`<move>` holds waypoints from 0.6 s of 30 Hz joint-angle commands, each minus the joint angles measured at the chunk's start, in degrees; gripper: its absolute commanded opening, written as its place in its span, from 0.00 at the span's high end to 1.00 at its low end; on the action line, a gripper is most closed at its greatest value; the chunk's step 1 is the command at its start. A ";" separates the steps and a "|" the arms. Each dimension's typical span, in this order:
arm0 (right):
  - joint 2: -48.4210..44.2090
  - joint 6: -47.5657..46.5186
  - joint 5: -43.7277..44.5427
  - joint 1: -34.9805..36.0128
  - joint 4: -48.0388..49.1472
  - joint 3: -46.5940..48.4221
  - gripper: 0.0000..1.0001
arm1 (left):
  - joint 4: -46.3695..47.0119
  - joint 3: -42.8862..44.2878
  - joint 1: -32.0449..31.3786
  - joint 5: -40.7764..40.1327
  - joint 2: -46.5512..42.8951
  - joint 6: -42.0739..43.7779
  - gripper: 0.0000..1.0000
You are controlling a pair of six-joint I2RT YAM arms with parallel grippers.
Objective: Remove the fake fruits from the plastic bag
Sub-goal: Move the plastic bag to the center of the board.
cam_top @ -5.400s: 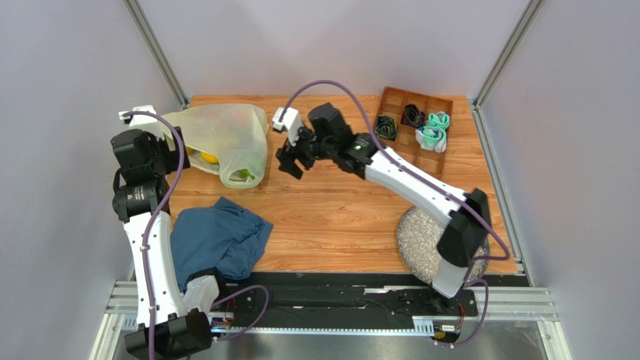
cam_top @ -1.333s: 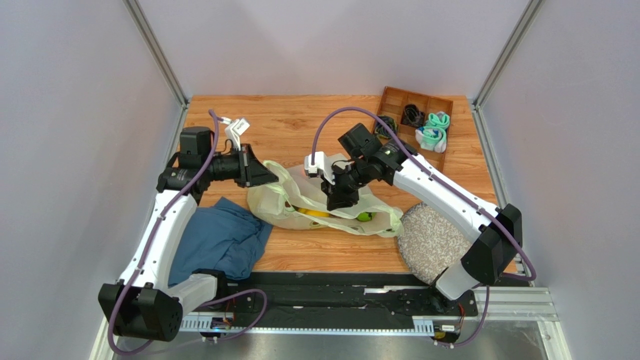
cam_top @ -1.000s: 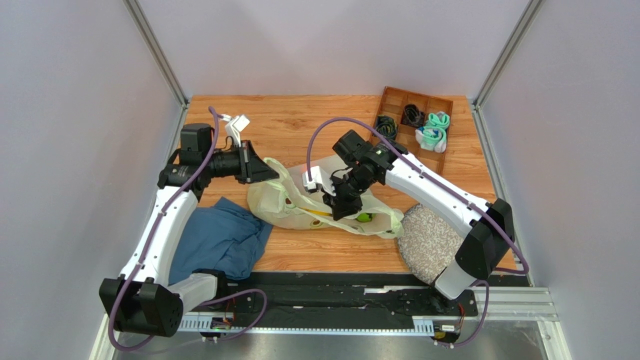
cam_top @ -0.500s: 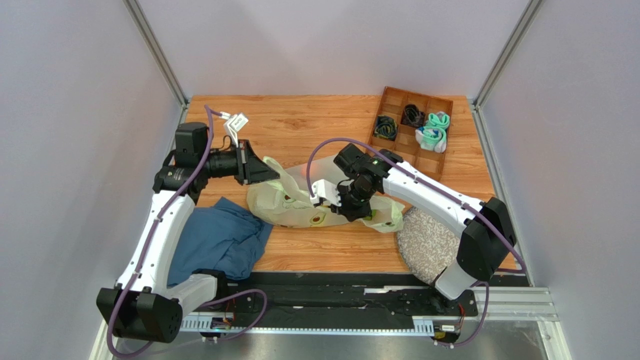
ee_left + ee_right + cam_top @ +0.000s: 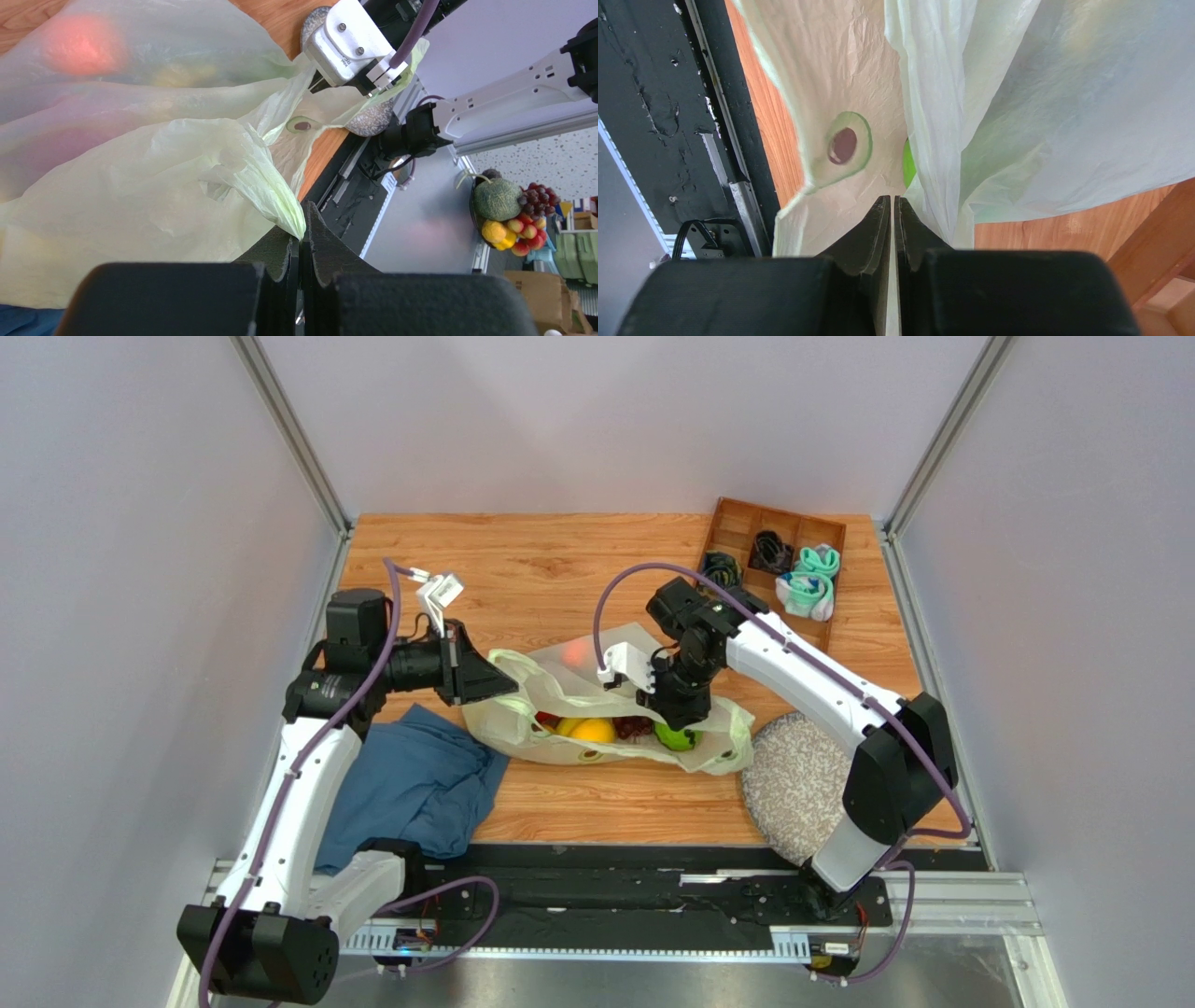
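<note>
The plastic bag (image 5: 617, 655), pale yellow-green, lies across the middle of the table, stretched between both arms. My left gripper (image 5: 502, 681) is shut on a twisted corner of the bag (image 5: 140, 189) at its left end. My right gripper (image 5: 683, 703) is shut on a sheet of the bag (image 5: 1032, 105) near its right end. The fake fruits show in the bag's mouth: a red one (image 5: 547, 717), a yellow-orange one (image 5: 592, 731), dark grapes (image 5: 634, 725) and a green apple (image 5: 676, 739). A pink blur (image 5: 575, 654) shows through the film. The green apple (image 5: 907, 164) peeks out just past my right jaws.
A blue cloth (image 5: 407, 784) lies at the front left beside the bag. A grey round mat (image 5: 800, 777) sits at the front right, touching the bag's end. A wooden tray (image 5: 731, 528) with rolled socks and dark bands stands at the back right.
My right gripper has shut on the bag film and shifted right and down. The bag's mouth has spread, so more fruits now show. My left gripper has shut on the bag and has dropped slightly.
</note>
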 commanded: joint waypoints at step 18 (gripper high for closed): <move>0.99 6.22 29.19 -2.63 36.13 -9.41 0.37 | 4.51 1.29 -0.17 1.17 -0.06 -2.34 1.00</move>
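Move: The bag's far flap hangs just in front of my right fingers, about 2 cm ahead, 2 cm to their left and 3 cm below. Under it the green fruit sits roughly 1 cm ahead, 2 cm left and 6 cm down, with the grapes about level with it and some 6 cm farther left. From my left hand, which already holds the bag's left edge, that flap is around 22 cm to the right, 2 cm ahead and 15 cm lower. I spread my nearly shut right fingers to more than half open while sinking nearly 4 cm into the bag's mouth, then sweep about 8 cm forward against the far flap, the fingertips swinging outward some 20 degrees. My left hand stays in place and keeps its pinch on the left edge. ##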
